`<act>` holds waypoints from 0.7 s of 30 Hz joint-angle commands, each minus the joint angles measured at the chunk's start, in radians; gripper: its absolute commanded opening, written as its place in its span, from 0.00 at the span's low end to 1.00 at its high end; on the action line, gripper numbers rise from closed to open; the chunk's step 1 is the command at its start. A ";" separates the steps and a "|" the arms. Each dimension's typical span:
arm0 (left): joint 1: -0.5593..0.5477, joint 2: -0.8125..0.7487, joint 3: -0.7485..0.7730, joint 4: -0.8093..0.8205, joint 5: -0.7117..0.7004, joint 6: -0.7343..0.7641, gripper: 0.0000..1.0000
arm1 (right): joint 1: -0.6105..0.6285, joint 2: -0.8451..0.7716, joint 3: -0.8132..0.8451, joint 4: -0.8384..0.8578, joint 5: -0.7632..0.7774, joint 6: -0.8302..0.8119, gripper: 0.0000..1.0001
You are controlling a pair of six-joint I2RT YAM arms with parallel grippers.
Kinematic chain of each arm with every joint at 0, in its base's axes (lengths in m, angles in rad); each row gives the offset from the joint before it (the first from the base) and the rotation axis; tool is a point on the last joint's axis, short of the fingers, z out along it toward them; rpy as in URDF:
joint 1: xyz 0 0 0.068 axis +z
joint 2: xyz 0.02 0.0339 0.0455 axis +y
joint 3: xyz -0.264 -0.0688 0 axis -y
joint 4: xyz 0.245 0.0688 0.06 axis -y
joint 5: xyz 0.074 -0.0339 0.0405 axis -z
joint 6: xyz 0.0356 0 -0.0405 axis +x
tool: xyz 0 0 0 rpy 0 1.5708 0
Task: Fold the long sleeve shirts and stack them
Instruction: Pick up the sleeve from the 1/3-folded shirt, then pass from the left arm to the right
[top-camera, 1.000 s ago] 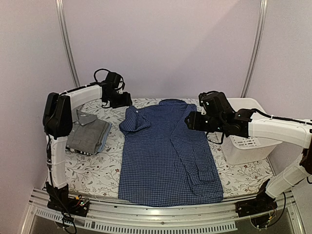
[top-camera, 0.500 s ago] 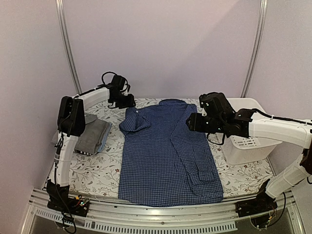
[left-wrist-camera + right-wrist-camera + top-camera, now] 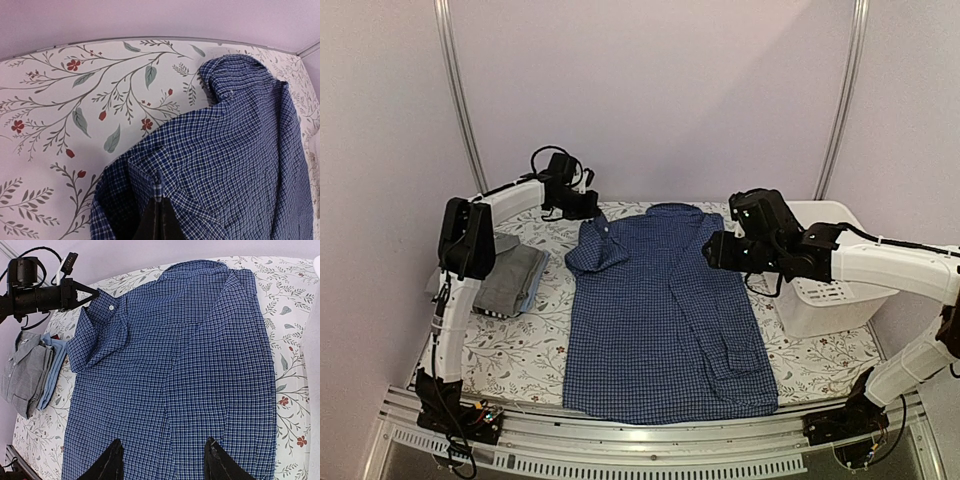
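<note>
A dark blue fine-check long sleeve shirt [image 3: 660, 310] lies spread on the flowered table cover, collar at the far end, with its left sleeve folded in at the shoulder [image 3: 95, 335]. My left gripper [image 3: 588, 214] sits at that far left shoulder, shut on a raised pinch of the checked cloth [image 3: 161, 187]. My right gripper [image 3: 712, 250] hovers open over the shirt's right side, its two dark fingertips [image 3: 116, 450] spread wide above the fabric with nothing between them. A folded stack of a grey shirt [image 3: 505, 275] and a light blue shirt [image 3: 54, 365] lies at the left.
A white plastic basket [image 3: 825, 295] stands at the right of the table, close behind my right arm. The back wall runs just beyond the collar [image 3: 235, 65]. Metal rails [image 3: 620, 450] line the near edge.
My left arm swung right toward the shirt's shoulder and its jaws closed on a fold of the checked cloth. The right gripper has stayed nearly still above the shirt.
</note>
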 commanded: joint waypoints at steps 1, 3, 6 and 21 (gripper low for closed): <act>-0.008 -0.078 -0.011 0.043 0.072 0.038 0.00 | 0.007 -0.040 0.011 0.011 0.002 -0.021 0.53; -0.014 -0.128 -0.052 0.062 0.096 0.041 0.00 | 0.007 -0.040 0.012 0.024 -0.005 -0.029 0.53; -0.023 -0.222 -0.127 0.105 0.166 0.046 0.00 | 0.007 -0.046 0.012 0.050 -0.018 -0.053 0.53; -0.118 -0.611 -0.543 0.242 0.430 0.060 0.00 | 0.008 -0.114 0.000 0.220 -0.142 -0.231 0.55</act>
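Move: The sleeve's cuff end is already pinched in the left hand. The rest of the sleeve lies bunched some 14 cm back and 2 cm below, nearly in line sideways. From that hand the shirt body's middle is about 32 cm back and 17 cm right, the collar some 3 cm ahead and 21 cm right, and the grey folded stack about 21 cm back and 26 cm left. From the right hand, the bunched sleeve lies roughly 14 cm ahead, 29 cm left and 14 cm below. The sleeve end, still pinched in the shut left fingers, is drawn up about 19 cm and back some 13 cm, with a smaller shift right, inward over the shirt. It starts slowly, then speeds up, and the wrist swings clockwise while its fingers tip upward. The empty right hand, its fingers staying about half open, rises some 6 cm and tilts up. ##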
